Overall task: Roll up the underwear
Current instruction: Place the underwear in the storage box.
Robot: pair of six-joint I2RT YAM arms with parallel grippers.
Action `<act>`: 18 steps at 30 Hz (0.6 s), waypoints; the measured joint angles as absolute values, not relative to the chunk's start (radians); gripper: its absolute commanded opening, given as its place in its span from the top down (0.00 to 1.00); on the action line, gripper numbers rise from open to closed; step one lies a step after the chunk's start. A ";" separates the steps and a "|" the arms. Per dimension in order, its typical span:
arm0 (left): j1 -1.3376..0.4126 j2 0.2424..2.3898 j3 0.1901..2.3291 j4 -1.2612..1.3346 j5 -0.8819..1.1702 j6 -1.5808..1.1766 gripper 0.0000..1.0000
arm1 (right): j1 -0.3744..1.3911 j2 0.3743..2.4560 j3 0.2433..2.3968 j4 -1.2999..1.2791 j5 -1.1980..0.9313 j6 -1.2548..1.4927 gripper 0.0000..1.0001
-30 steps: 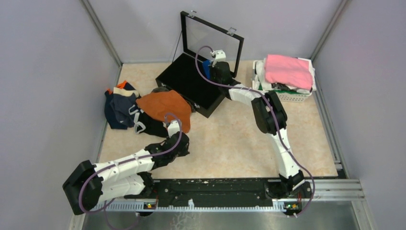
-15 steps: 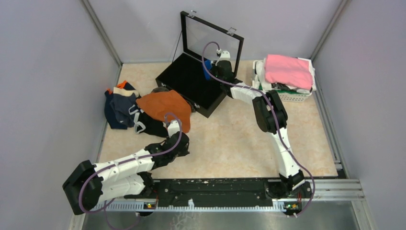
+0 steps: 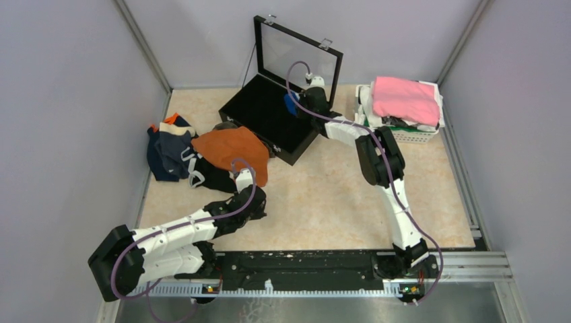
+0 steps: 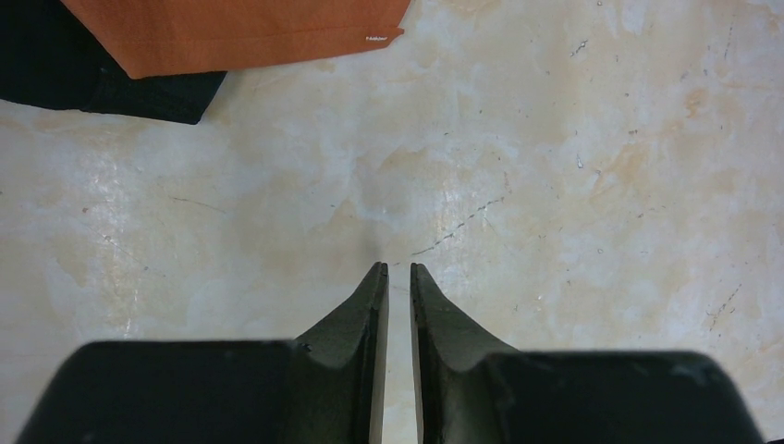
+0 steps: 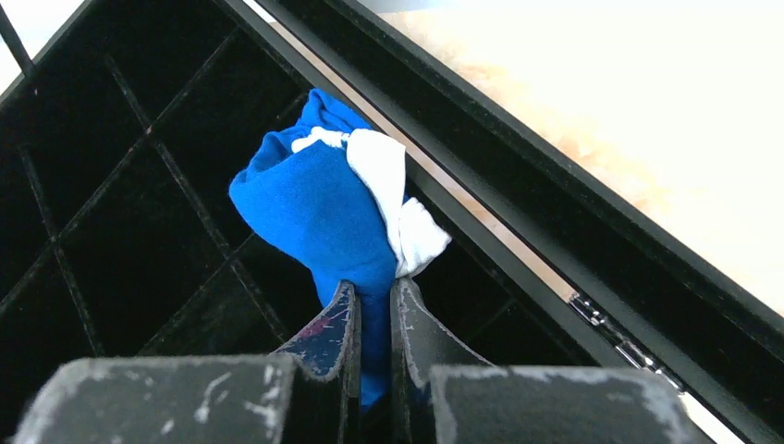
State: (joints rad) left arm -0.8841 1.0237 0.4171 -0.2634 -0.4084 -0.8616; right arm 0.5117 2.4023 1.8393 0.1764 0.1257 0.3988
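Observation:
My right gripper [image 5: 373, 285] is shut on a bunched royal blue underwear with white trim [image 5: 314, 203]. It hangs over the divided compartments at the back right of the open black case [image 3: 259, 114]. From the top view that gripper [image 3: 300, 102] and the blue underwear [image 3: 290, 103] sit just below the raised lid. More underwear lies in a pile on the left: rust-orange [image 3: 229, 148], navy [image 3: 165, 153], black with a white band [image 3: 202, 176]. My left gripper [image 4: 398, 266] hovers over bare table just short of the orange piece [image 4: 231, 37]. Its fingers stand nearly together with nothing between them.
The case's glass lid [image 3: 296, 54] stands upright behind my right wrist. A white basket [image 3: 407, 134] at the back right holds a folded pink cloth [image 3: 404, 99] and white items. Grey walls close in the table on three sides.
My right gripper has lowered a little at the back of the case, carrying the blue underwear. The left arm has stayed still.

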 measured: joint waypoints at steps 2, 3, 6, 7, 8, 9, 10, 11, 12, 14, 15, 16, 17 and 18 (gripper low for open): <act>-0.884 1.024 0.417 -0.263 -0.408 -0.862 0.80 | 0.510 2.402 1.839 0.168 0.125 0.409 1.00; -0.884 1.024 0.417 -0.263 -0.408 -0.862 0.81 | 0.509 2.402 1.840 0.166 0.125 0.414 1.00; -0.884 1.031 0.417 -0.263 -0.408 -0.862 0.81 | 0.509 2.402 1.851 0.144 0.126 0.423 1.00; -0.884 1.034 0.417 -0.263 -0.407 -0.861 0.81 | 0.508 2.402 1.860 0.127 0.127 0.424 1.00; -0.884 1.036 0.417 -0.263 -0.407 -0.861 0.81 | 0.508 2.402 1.868 0.112 0.127 0.425 1.00; -0.884 1.038 0.417 -0.262 -0.406 -0.861 0.81 | 0.508 2.402 1.879 0.091 0.127 0.428 1.00; -0.884 1.039 0.417 -0.263 -0.405 -0.860 0.81 | 0.507 2.402 1.892 0.065 0.127 0.428 1.00; -0.884 1.039 0.417 -0.263 -0.405 -0.859 0.81 | 0.506 2.403 1.905 0.042 0.127 0.428 0.99; -0.884 1.039 0.417 -0.263 -0.405 -0.858 0.81 | 0.506 2.406 1.922 0.017 0.126 0.427 0.93; -0.884 1.039 0.417 -0.263 -0.405 -0.857 0.81 | 0.506 2.412 1.946 -0.015 0.127 0.422 0.81; -0.884 1.039 0.417 -0.263 -0.405 -0.855 0.82 | 0.506 2.413 1.950 -0.024 0.127 0.421 0.77; -0.884 1.039 0.417 -0.263 -0.405 -0.855 0.82 | 0.506 2.413 1.954 -0.031 0.126 0.418 0.72; -0.884 1.039 0.417 -0.263 -0.405 -0.854 0.82 | 0.506 2.413 1.957 -0.035 0.124 0.415 0.69; -0.884 1.039 0.417 -0.263 -0.405 -0.854 0.82 | 0.506 2.413 1.960 -0.038 0.123 0.414 0.67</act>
State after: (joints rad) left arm -0.8841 1.0393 0.4171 -0.2626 -0.4046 -0.8539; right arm 0.5064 2.4134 1.9598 -0.0380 0.1226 0.4145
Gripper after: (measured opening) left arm 0.187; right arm 0.257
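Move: The right hand is already low inside the storage box with the rolled underwear pinched in its fingers, the roll's middle about 2 cm ahead, 1 cm left and 1 cm below. The box's middle is some 7 cm left, 2 cm back and 3 cm below; its lid-hinge edge runs about 6 cm ahead. The white basket stands roughly 30 cm right and 1 cm back. From the left hand, the box's middle is about 36 cm ahead and 3 cm right. The right fingers, shut on the rolled underwear in the box, loosen late and spread to about a quarter open, either side of the roll. Before that the hand nearly stays put, easing under 1 cm to the right and slightly back while its fingertips tip some 5 degrees further down towards the box floor. ##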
